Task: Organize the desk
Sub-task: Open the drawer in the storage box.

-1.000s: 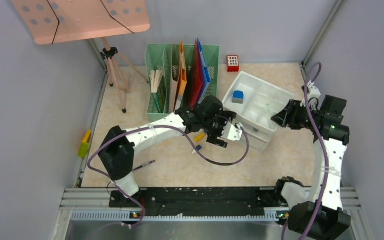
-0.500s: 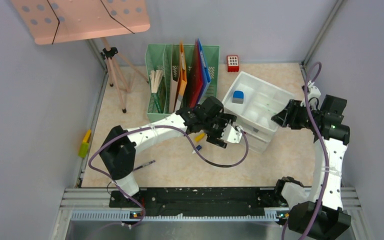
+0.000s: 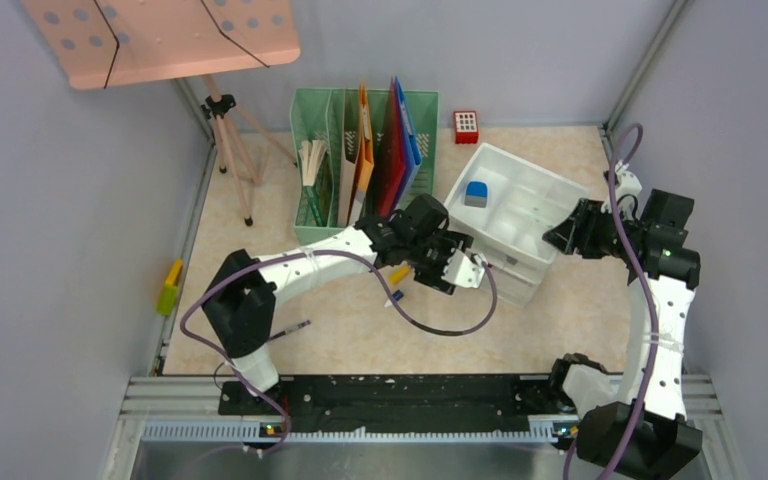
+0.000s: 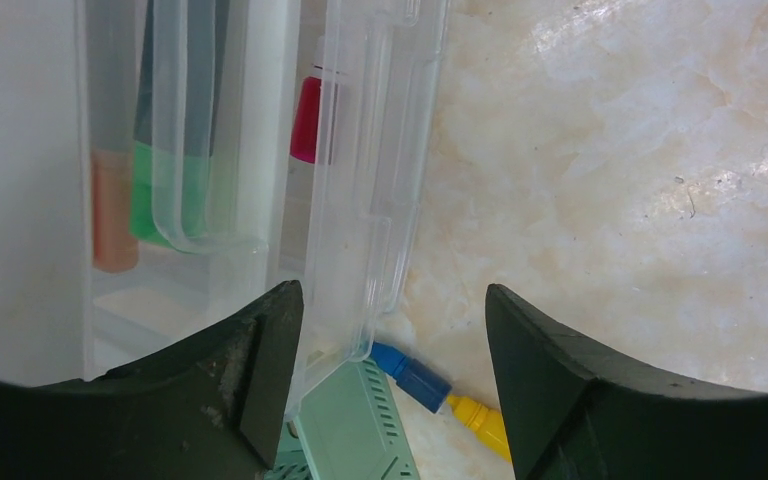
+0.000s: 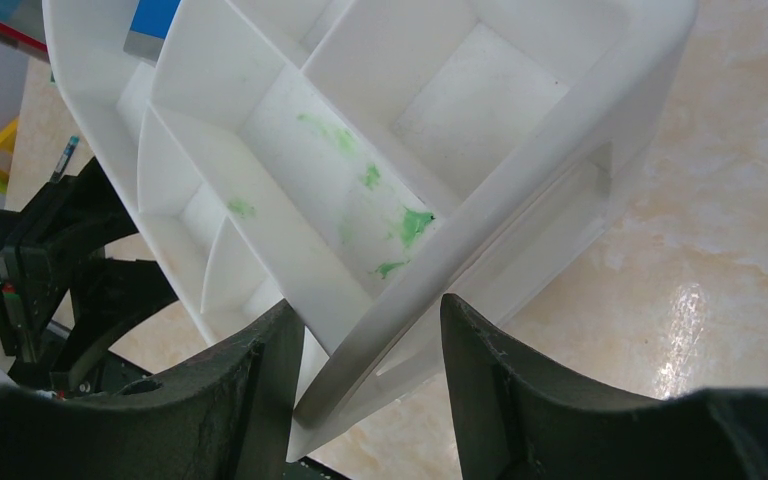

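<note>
The desk (image 3: 560,310) is a beige marble top. On it stands a white compartment organizer (image 3: 520,200) with a clear drawer (image 4: 365,180) below; orange, green and red markers lie in the drawer. My left gripper (image 3: 457,268) (image 4: 390,345) is open astride the drawer's clear front. The front lies against the left finger, with a gap to the right one. My right gripper (image 3: 557,238) (image 5: 370,350) is part open astride the organizer's right corner wall (image 5: 520,190). A blue-and-yellow marker (image 4: 440,385) lies on the desk below the drawer.
A green file rack (image 3: 360,150) with folders stands behind the left arm. A small red block (image 3: 466,126) sits at the back. The pink music stand's tripod (image 3: 230,150) is at back left. A yellow-green piece (image 3: 170,285) lies by the left wall and a pen (image 3: 290,329) near the left base.
The left gripper's jaws have narrowed around the drawer front. The right arm and the organizer have not moved.
</note>
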{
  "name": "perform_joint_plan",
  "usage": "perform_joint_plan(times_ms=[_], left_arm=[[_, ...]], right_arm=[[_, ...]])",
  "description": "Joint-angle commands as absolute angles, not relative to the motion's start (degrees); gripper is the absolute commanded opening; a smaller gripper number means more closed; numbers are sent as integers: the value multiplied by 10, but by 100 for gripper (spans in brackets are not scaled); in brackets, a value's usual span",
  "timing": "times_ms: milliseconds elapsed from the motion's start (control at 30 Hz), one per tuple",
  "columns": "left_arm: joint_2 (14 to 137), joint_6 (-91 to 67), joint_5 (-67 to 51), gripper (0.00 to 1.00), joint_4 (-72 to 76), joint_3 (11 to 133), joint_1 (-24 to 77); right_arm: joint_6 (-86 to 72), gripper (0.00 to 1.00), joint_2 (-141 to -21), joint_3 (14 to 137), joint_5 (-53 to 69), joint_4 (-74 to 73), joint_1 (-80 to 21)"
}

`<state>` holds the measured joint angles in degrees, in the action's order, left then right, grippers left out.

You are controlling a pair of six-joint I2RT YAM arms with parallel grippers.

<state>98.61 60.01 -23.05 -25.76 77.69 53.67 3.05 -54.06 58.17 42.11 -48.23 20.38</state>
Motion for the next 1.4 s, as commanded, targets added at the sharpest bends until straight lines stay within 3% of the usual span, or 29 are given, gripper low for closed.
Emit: perform_joint_plan(times_ms=[0, 467, 667, 967, 1367], left_arm=[[1001, 612, -237, 72, -251, 793, 539], [1026, 641, -243, 67, -278, 818, 539], [1056, 671, -246, 49, -357, 883, 540], [1059, 690, -236, 33, -422, 914, 546], [1027, 669, -243, 28, -478, 901, 573]], right_arm=[[42, 52, -542, 608, 419, -483, 201], [43, 52, -546, 607, 422, -483, 201], [43, 52, -547, 607, 420, -483, 201], [37, 52, -552, 604, 409, -474, 201], [34, 52, -568, 607, 380, -461, 201]])
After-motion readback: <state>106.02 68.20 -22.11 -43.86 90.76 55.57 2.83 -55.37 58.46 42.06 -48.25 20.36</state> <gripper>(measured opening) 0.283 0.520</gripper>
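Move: Just under and beyond the left fingertips, about 2 cm to the right, 1 cm farther out and 2 cm lower, is the left part of the drawer's front lip. The red bottle lies about 8 cm to the left hand's right, level in reach and 5 cm lower; the blue block is 12 cm ahead, 1 cm right and 6 cm up; the yellow marker is 11 cm left, 2 cm back and 14 cm down. From the right hand the lip is some 12 cm left, level in reach and 10 cm down. Sinking about 1 cm and easing a little forward and right, the left hand brings its half-open fingers astride the drawer's front lip, closes them on it from either side, then draws back about 2.5 cm and slightly left, square to the box front, rolling roughly 10 degrees. The right hand stays put, still pinching the white top tray's rim. ##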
